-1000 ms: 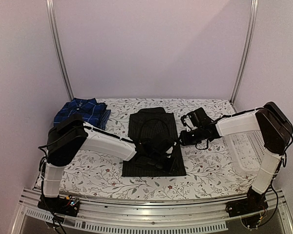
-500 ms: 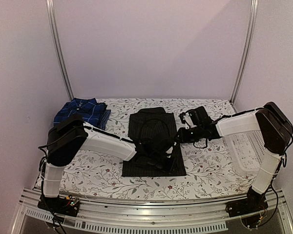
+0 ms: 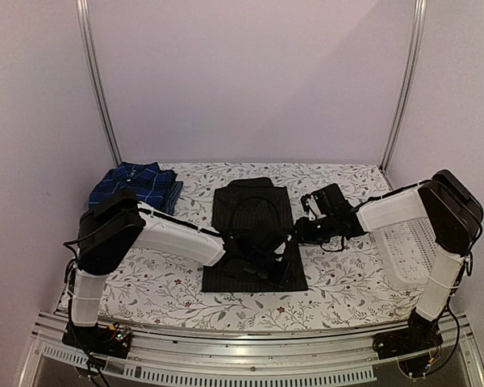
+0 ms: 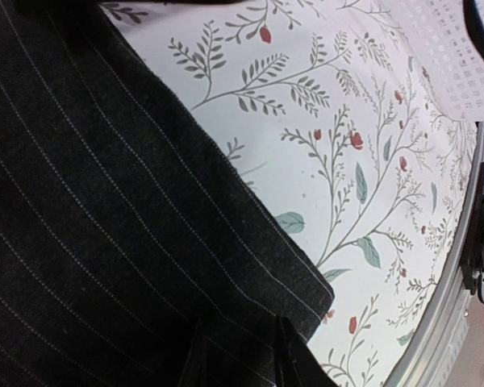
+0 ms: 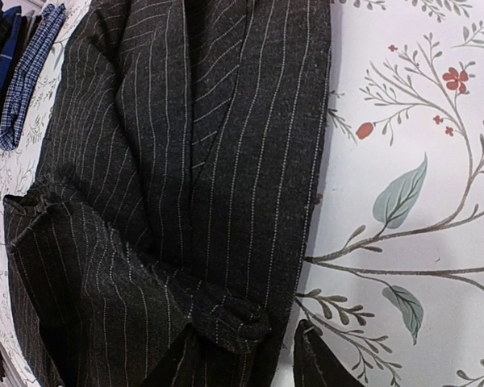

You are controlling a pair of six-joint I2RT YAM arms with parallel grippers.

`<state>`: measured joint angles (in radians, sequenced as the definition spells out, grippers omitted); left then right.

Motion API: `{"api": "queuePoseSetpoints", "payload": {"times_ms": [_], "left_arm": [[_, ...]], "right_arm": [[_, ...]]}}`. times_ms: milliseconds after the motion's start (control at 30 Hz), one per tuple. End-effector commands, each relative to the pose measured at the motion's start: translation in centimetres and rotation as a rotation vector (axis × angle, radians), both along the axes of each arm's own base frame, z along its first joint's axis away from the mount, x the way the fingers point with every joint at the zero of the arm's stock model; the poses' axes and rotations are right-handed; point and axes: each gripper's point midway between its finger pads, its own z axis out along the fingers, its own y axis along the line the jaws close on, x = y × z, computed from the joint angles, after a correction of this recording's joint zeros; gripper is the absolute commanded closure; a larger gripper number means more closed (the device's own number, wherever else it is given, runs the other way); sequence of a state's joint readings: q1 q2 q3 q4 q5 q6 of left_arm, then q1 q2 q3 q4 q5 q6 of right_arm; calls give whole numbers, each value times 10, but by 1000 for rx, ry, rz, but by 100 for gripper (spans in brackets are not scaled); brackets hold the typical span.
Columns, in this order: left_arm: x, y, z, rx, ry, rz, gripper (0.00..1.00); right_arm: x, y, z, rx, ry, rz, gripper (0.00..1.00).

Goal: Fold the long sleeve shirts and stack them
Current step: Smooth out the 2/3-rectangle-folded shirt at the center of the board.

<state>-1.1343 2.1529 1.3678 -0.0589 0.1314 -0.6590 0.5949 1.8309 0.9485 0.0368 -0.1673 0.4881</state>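
Observation:
The black pinstriped long sleeve shirt [image 3: 254,218] lies flat mid-table, its sides folded in. A folded blue plaid shirt [image 3: 137,185] sits at the back left, and its edge shows in the right wrist view [image 5: 24,72]. My left gripper [image 3: 266,266] rests low on the pinstriped shirt [image 4: 105,201], near its corner. Its fingers [image 4: 286,359] stand a little apart with cloth lying flat beneath them [image 4: 240,355]. My right gripper [image 3: 298,231] is at the shirt's right edge. Its jaws [image 5: 246,363] stand open around a folded cuff [image 5: 234,314]. The right finger [image 5: 315,359] is clear of the cloth.
A white mesh basket [image 3: 411,242] stands at the right side of the table, close behind my right forearm, and also shows in the left wrist view [image 4: 444,64]. The floral tablecloth [image 3: 347,274] covers the table. The metal front rail [image 4: 468,266] runs near the shirt's corner.
My right gripper has shifted slightly down and left along the shirt's right edge, and its jaws have widened off the cloth. The left arm has not moved.

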Motion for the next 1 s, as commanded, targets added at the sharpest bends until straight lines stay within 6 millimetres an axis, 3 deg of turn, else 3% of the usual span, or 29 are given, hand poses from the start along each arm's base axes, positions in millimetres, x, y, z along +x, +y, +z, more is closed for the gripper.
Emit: {"api": "queuePoseSetpoints", "payload": {"times_ms": [0,400,800,967], "left_arm": [[-19,12,-31,73,63,-27,71],[-20,15,-34,85,73,-30,71],[-22,17,-36,89,81,-27,71],[-16,11,-17,63,58,-25,70]], "right_arm": [[3,1,2,40,-4,-25,65],[25,12,3,14,-41,-10,88],[44,8,20,-78,-104,5,89],[46,4,28,-110,-110,8,86]]}}
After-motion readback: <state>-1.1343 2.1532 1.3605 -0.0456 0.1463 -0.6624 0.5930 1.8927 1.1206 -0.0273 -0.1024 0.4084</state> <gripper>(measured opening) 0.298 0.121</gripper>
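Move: Between the right hand's open fingers, within about 1 cm ahead and just below, is the right corner of the raised inner flap of the dark shirt. The shirt's collar end is some 18 cm ahead and 12 cm left of that hand; the blue shirts are roughly 15 cm ahead and 41 cm left. From the left hand, the flap corner lies about 13 cm ahead and 2 cm right; the shirt's near right corner is 4 cm right and 2 cm back. Closing its fingers on the flap's right corner, the right hand pinches the cloth almost in place, then draws it forward about 4 cm along the shirt's right side towards the collar end, rising about 2.5 cm and easing slightly left. The left hand stays put, still low over the cloth by the near right corner and seeming to hold it down. ##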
